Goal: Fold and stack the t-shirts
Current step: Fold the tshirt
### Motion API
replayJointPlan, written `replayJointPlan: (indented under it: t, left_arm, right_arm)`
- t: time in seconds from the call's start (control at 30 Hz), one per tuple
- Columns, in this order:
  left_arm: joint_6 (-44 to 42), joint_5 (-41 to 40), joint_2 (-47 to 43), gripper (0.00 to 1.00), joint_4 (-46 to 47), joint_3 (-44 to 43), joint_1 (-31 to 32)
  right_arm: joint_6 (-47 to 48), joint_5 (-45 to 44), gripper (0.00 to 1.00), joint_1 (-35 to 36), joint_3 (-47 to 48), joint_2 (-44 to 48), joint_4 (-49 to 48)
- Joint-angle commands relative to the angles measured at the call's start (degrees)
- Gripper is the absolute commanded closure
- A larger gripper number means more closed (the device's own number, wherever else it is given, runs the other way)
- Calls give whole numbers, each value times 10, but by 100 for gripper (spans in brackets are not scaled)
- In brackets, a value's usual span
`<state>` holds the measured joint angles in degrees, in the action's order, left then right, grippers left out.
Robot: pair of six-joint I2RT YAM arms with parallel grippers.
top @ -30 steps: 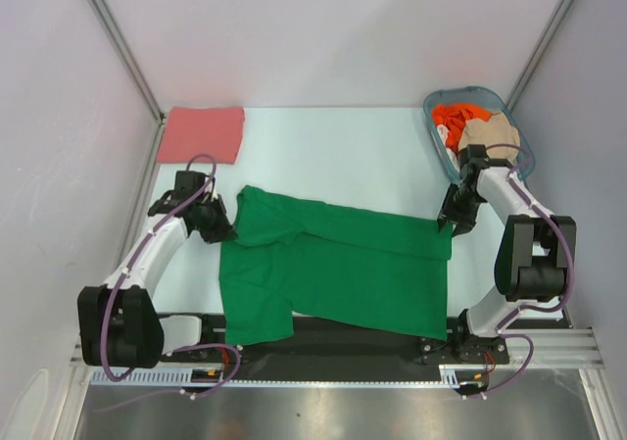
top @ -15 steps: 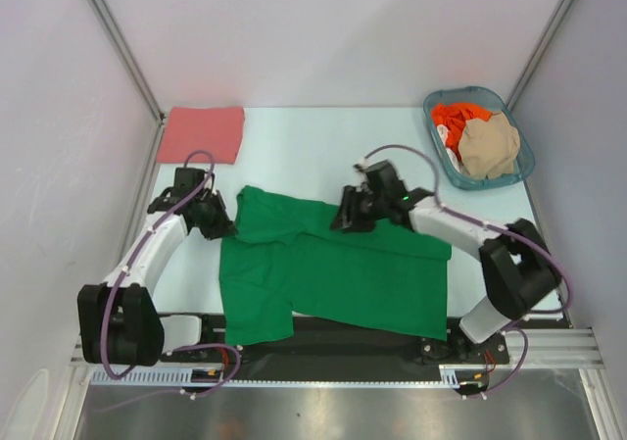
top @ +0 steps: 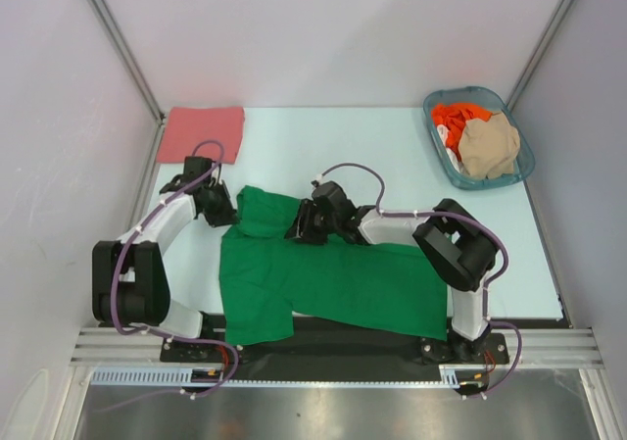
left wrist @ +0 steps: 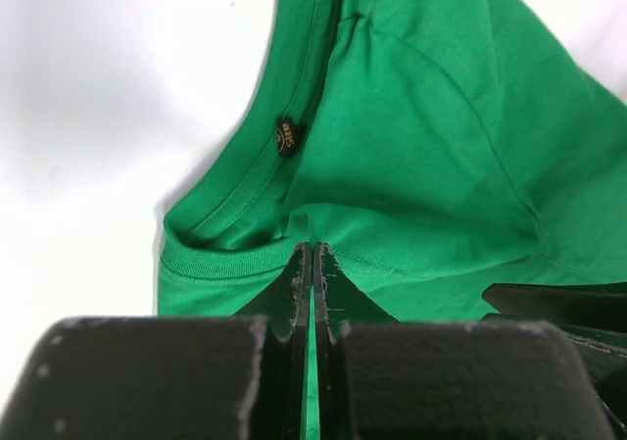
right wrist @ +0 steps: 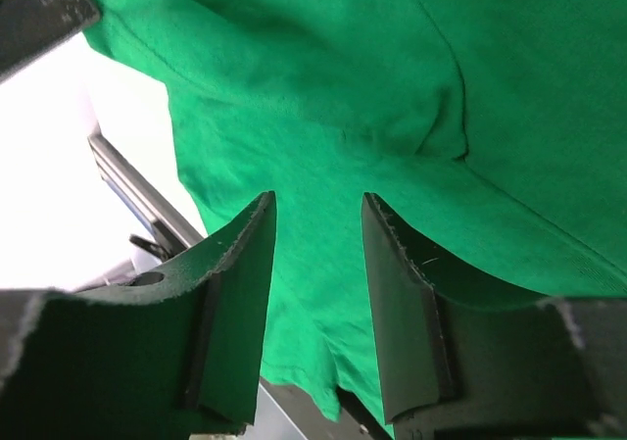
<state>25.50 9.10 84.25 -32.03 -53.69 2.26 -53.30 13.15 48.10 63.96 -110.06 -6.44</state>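
Observation:
A bright green t-shirt [top: 333, 273] lies spread across the near half of the table, with its collar [left wrist: 245, 190] at the left. My left gripper [top: 221, 212] is shut on the shirt's edge by the collar, and green cloth shows between its closed fingers [left wrist: 312, 254]. Over the shirt's upper middle my right gripper [top: 300, 226] hangs open, its fingers [right wrist: 318, 203] apart above the cloth and holding nothing. A salmon-pink t-shirt [top: 202, 133] lies folded at the back left. An orange-red t-shirt [top: 450, 120] and a beige t-shirt [top: 490, 144] sit crumpled in the basket.
The blue-grey plastic basket [top: 468, 179] stands at the back right corner. Metal frame posts rise at both back corners. The green shirt's sleeve and side hang over the black rail [top: 323, 337] at the table's near edge.
My right arm has swung from beside the basket leftward across the green shirt to just right of the collar. The left gripper has shifted slightly toward the back, still shut on the shirt.

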Motion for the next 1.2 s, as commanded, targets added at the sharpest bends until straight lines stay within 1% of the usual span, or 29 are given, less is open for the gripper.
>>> replayJointPlan:
  t: [0.0,0.13,0.17,0.2,0.3,0.37,0.43,0.6,0.77,0.8,0.87,0.93,0.97,1.03,1.07,1.1,1.17]
  left_arm:
    - [-12,-6,-13,100,25,1,-4]
    - [-9,4,-18,100,27,5,-4]
    - [-9,6,-20,100,28,8,-4]
    - [-11,7,-21,100,28,9,-4]
    - [-12,11,-20,100,28,9,-4]
    - [-12,11,-22,100,28,10,-4]
    - [-11,13,-22,100,28,10,-4]
    - [-11,17,-20,100,29,8,-4]
    - [-12,18,-20,100,29,7,-4]
    - [-12,17,-21,100,28,8,-4]
    - [-12,15,-22,100,27,8,-4]
    - [-14,15,-22,100,25,8,-4]
    - [-15,14,-23,100,25,9,-4]
    - [-15,12,-25,100,23,9,-4]
    - [-14,13,-27,100,22,9,-4]
    - [-14,13,-30,100,22,9,-4]
    - [-11,9,-36,100,15,7,-4]
  right_arm:
    - [-32,-42,55,11,20,-14,-36]
    - [-41,-59,61,15,25,-26,-34]
    - [-44,-74,62,15,31,-31,-19]
    - [-45,-76,63,15,38,-32,-3]
    - [-47,-81,63,16,48,-40,-4]
    - [-46,-98,63,19,62,-48,27]
    - [-45,-108,62,22,70,-58,27]
    - [-55,-116,67,27,83,-68,79]
    - [-41,-123,66,33,95,-70,103]
    - [-39,-121,68,33,100,-74,108]
    - [-34,-119,77,33,117,-86,124]
    - [-23,-128,78,35,126,-90,135]
    - [-20,-130,85,35,130,-91,144]
    - [-14,-131,93,35,140,-91,154]
    - [-2,-131,100,35,143,-88,162]
    - [3,-147,100,35,153,-86,168]
    - [17,-152,100,34,158,-77,187]
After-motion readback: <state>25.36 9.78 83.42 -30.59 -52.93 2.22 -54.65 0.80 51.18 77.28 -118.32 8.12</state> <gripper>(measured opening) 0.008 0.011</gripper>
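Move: My open right hand hangs over the green t-shirt. The folded edge I'm after lies about 3 cm below it, 2 cm ahead and 1 cm left. The collar's black size tag is some 18 cm left and 9 cm ahead, the red folded shirt roughly 26 cm left and 28 cm ahead. From my left hand, already shut on the same fold near the collar, that spot is about 16 cm right and 2 cm back. I ease my right hand down about 3 cm onto the green shirt, sliding some 2 cm forward and slightly left, while it tips roughly 10 degrees steeper and turns a little clockwise. Once low, I shut the half-open fingers and pinch the folded edge just left of its seam corner. My left hand stays put and keeps its grip at the collar end. ##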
